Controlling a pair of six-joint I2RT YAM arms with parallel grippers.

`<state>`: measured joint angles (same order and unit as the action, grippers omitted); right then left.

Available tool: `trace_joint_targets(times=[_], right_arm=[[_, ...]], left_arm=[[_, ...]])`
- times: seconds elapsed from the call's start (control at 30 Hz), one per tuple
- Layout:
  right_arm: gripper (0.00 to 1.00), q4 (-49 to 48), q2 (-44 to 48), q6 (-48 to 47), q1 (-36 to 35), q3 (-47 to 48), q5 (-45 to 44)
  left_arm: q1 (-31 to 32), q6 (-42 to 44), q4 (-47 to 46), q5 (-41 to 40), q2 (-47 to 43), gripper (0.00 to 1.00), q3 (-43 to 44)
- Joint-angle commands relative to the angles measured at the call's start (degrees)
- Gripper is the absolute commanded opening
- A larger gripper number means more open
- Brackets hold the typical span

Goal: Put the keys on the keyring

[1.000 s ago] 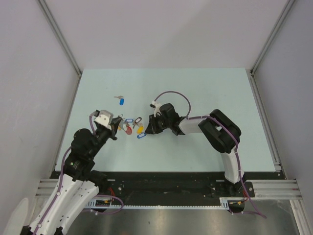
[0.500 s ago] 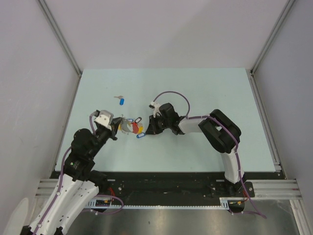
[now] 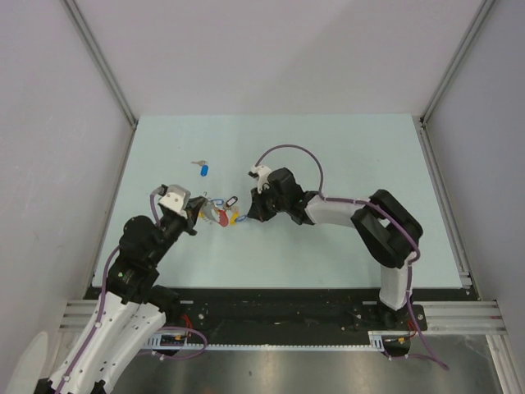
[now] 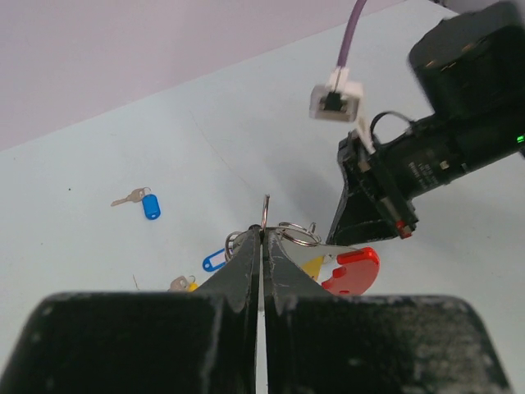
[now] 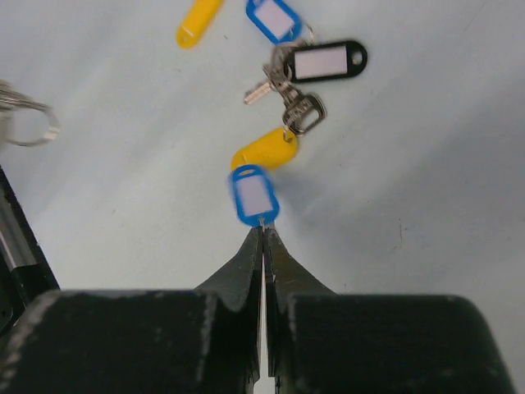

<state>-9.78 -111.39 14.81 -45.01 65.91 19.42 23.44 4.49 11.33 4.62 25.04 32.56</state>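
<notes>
My left gripper (image 4: 263, 234) is shut on a thin silvery ring of the keyring, whose red plastic part (image 4: 353, 271) hangs just right of the jaws. In the top view the keyring (image 3: 220, 216) sits between my left gripper (image 3: 200, 212) and my right gripper (image 3: 248, 215). My right gripper (image 5: 262, 234) is shut on the thin metal end of a key with a blue tag (image 5: 254, 195). Beyond it lie a yellow tag (image 5: 264, 151), a black tag (image 5: 325, 61) with silver keys, another blue tag (image 5: 273, 18) and another yellow tag (image 5: 199, 20).
A loose key with a blue tag (image 3: 203, 169) lies apart at the back left, and it also shows in the left wrist view (image 4: 150, 205). The right arm's purple cable (image 3: 287, 152) loops above the wrist. Grey walls enclose the pale table (image 3: 344, 156).
The right arm has stretched out, its elbow swinging right. The blue-tagged key in its jaws has shifted up. The keyring bunch still hangs from my left gripper.
</notes>
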Motion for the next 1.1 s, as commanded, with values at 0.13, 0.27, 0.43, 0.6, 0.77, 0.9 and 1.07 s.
trace_joint_targets(times=[0.13, 0.27, 0.43, 0.6, 0.77, 0.9, 1.07], right_arm=[[0.0, -19.7, 20.2, -8.0, -1.1, -18.9, -12.3], [0.0, -38.9, 24.8, -7.9, -1.5, -29.3, -11.7], [0.0, -49.4, 26.9, -8.3, -1.6, -36.6, -12.8], [0.0, -59.4, 22.4, -4.8, 0.2, -43.1, -11.4], [0.0, -70.6, 12.6, -3.2, 1.0, -45.5, -10.8], [0.0, -77.7, 6.1, -0.9, 1.7, -47.1, -10.3], [0.0, -78.0, 5.6, -1.6, 0.3, -49.9, -12.2]], left_arm=[[-0.4, 0.1, -2.1, -0.3, -1.7, 0.0, -0.2], [-0.3, 0.2, -2.4, 0.2, -2.1, 0.0, -0.3], [-0.3, 0.1, -2.6, 0.6, -1.9, 0.0, -0.4], [-0.4, 0.1, -2.8, 1.0, -1.7, 0.0, -0.5], [-0.3, 0.1, -3.0, 1.1, -1.2, 0.01, -0.6], [-0.4, 0.2, -3.0, 1.3, -1.0, 0.0, -0.7], [-0.4, 0.2, -3.2, 1.3, -0.9, 0.0, -0.6]])
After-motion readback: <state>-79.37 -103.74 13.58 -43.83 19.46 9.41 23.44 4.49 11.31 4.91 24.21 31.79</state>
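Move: The right gripper already pinches the blue tag. Take it to bare table about 9 cm right of this hand, some 5 cm back and 4 cm below. Lying some 3 cm below the hand are the yellow-tagged key, 5 cm left and 1 cm back; the black tag, 5 cm ahead and 6 cm left; and the second blue tag, 5 cm ahead and 11 cm left. From the left gripper, the held tag is about 5 cm ahead, 12 cm right and 20 cm below. Swing the right gripper up about 8 cm and off to the right, away from the yellow-tagged key, with the blue tag still pinched in its shut fingers. Draw back a little as you go, tilting the fingers some 30 degrees towards level. Then sink about 7 cm towards the bare table, ending roughly 9 cm to the right, and keep the grip. ##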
